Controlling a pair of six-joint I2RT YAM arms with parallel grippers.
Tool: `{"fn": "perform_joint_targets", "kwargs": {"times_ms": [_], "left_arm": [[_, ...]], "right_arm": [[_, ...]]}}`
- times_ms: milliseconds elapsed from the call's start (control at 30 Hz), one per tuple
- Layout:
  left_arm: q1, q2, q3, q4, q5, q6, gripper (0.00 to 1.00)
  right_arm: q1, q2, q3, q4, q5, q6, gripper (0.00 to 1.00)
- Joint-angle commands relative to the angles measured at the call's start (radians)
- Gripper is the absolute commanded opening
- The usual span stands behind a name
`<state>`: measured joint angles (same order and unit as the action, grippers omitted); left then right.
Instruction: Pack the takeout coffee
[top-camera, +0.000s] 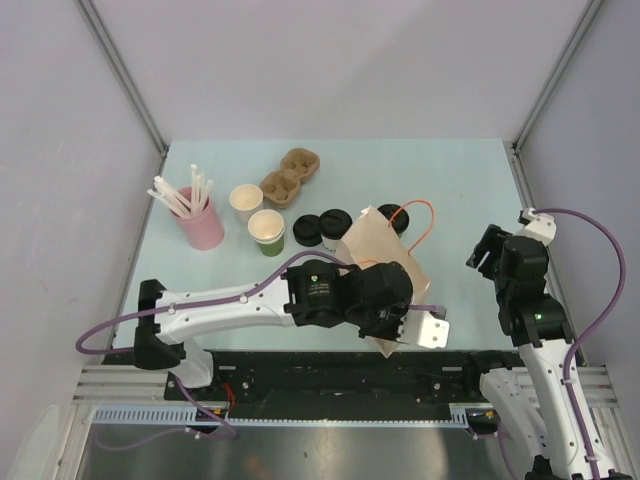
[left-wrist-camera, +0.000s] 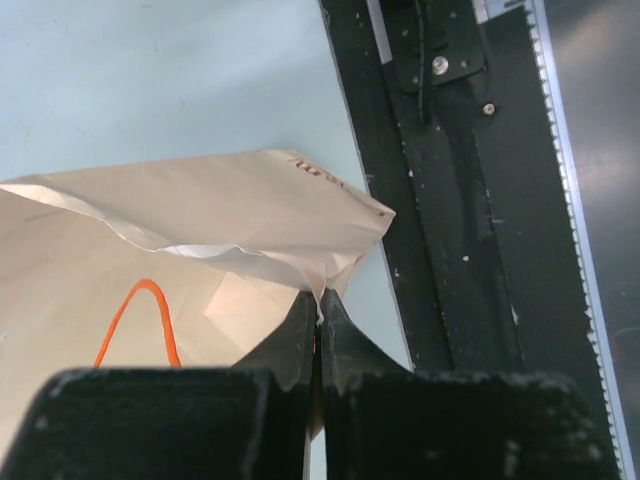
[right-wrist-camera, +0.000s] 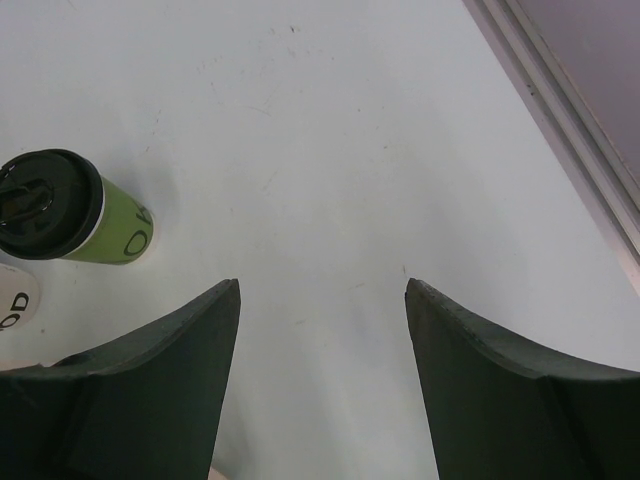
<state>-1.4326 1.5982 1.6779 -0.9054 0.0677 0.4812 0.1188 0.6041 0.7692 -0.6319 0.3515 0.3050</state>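
Note:
A brown paper bag (top-camera: 385, 262) with an orange handle (top-camera: 420, 215) lies open at the table's near middle. My left gripper (top-camera: 392, 335) is shut on the bag's crumpled rim (left-wrist-camera: 300, 255), and its fingers (left-wrist-camera: 345, 335) are pressed together on the paper. A black-lidded cup and a loose black lid sit side by side just left of the bag. A third black lid (top-camera: 393, 213) shows behind the bag. In the right wrist view a green-sided takeout coffee cup (right-wrist-camera: 70, 210) with a black lid stands far left. My right gripper (right-wrist-camera: 322, 285) is open over bare table, right of the bag (top-camera: 487, 250).
A pink cup of white straws (top-camera: 203, 225) stands at the left. Two lidless cups, one white (top-camera: 246, 200) and one green (top-camera: 267, 230), sit beside it. A cardboard cup carrier (top-camera: 290, 178) lies behind them. The black rail (left-wrist-camera: 450, 200) runs along the near edge.

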Motion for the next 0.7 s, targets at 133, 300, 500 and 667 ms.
{"fn": "perform_joint_targets", "kwargs": {"times_ms": [133,300,500,667], "left_arm": [[0.026,-0.014,-0.081,0.123,0.057,0.016,0.23],[0.028,-0.032,-0.058,0.120,0.041,0.016,0.64],[0.046,-0.043,0.139,0.059,0.009,-0.044,0.84],[0.112,-0.053,0.337,-0.029,0.027,-0.081,0.93]], "right_arm": [[-0.005,0.002,0.042,0.003,0.006,-0.018,0.73],[-0.005,0.006,0.042,0.005,0.000,-0.018,0.73],[-0.005,0.020,0.042,0.005,-0.014,-0.015,0.73],[-0.005,0.033,0.042,0.008,-0.023,-0.023,0.73]]}}
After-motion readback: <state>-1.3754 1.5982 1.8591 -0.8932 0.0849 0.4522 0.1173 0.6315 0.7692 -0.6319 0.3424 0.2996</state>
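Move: Just past the left hand, which still pinches the near rim of the paper bag, the bag's middle lies roughly 10 cm ahead, 2 cm left and 10 cm below. Beyond it, all about 19 cm below the hand, the green lidded cup stands some 27 cm ahead, straight on, and the white lidded cup 27 cm ahead and 12 cm left. From the right hand the bag's middle is about 17 cm left, 8 cm back and 8 cm below. Lowering the bag's rim a last 2 cm with a slight push forward, the left hand stops, spreads its fingers from shut to almost fully open and so lets go of the paper. It then rises quickly, some 9 cm from its lowest point, away from the rim, drifting a little forward and right as the wrist tilts about 10 degrees. ##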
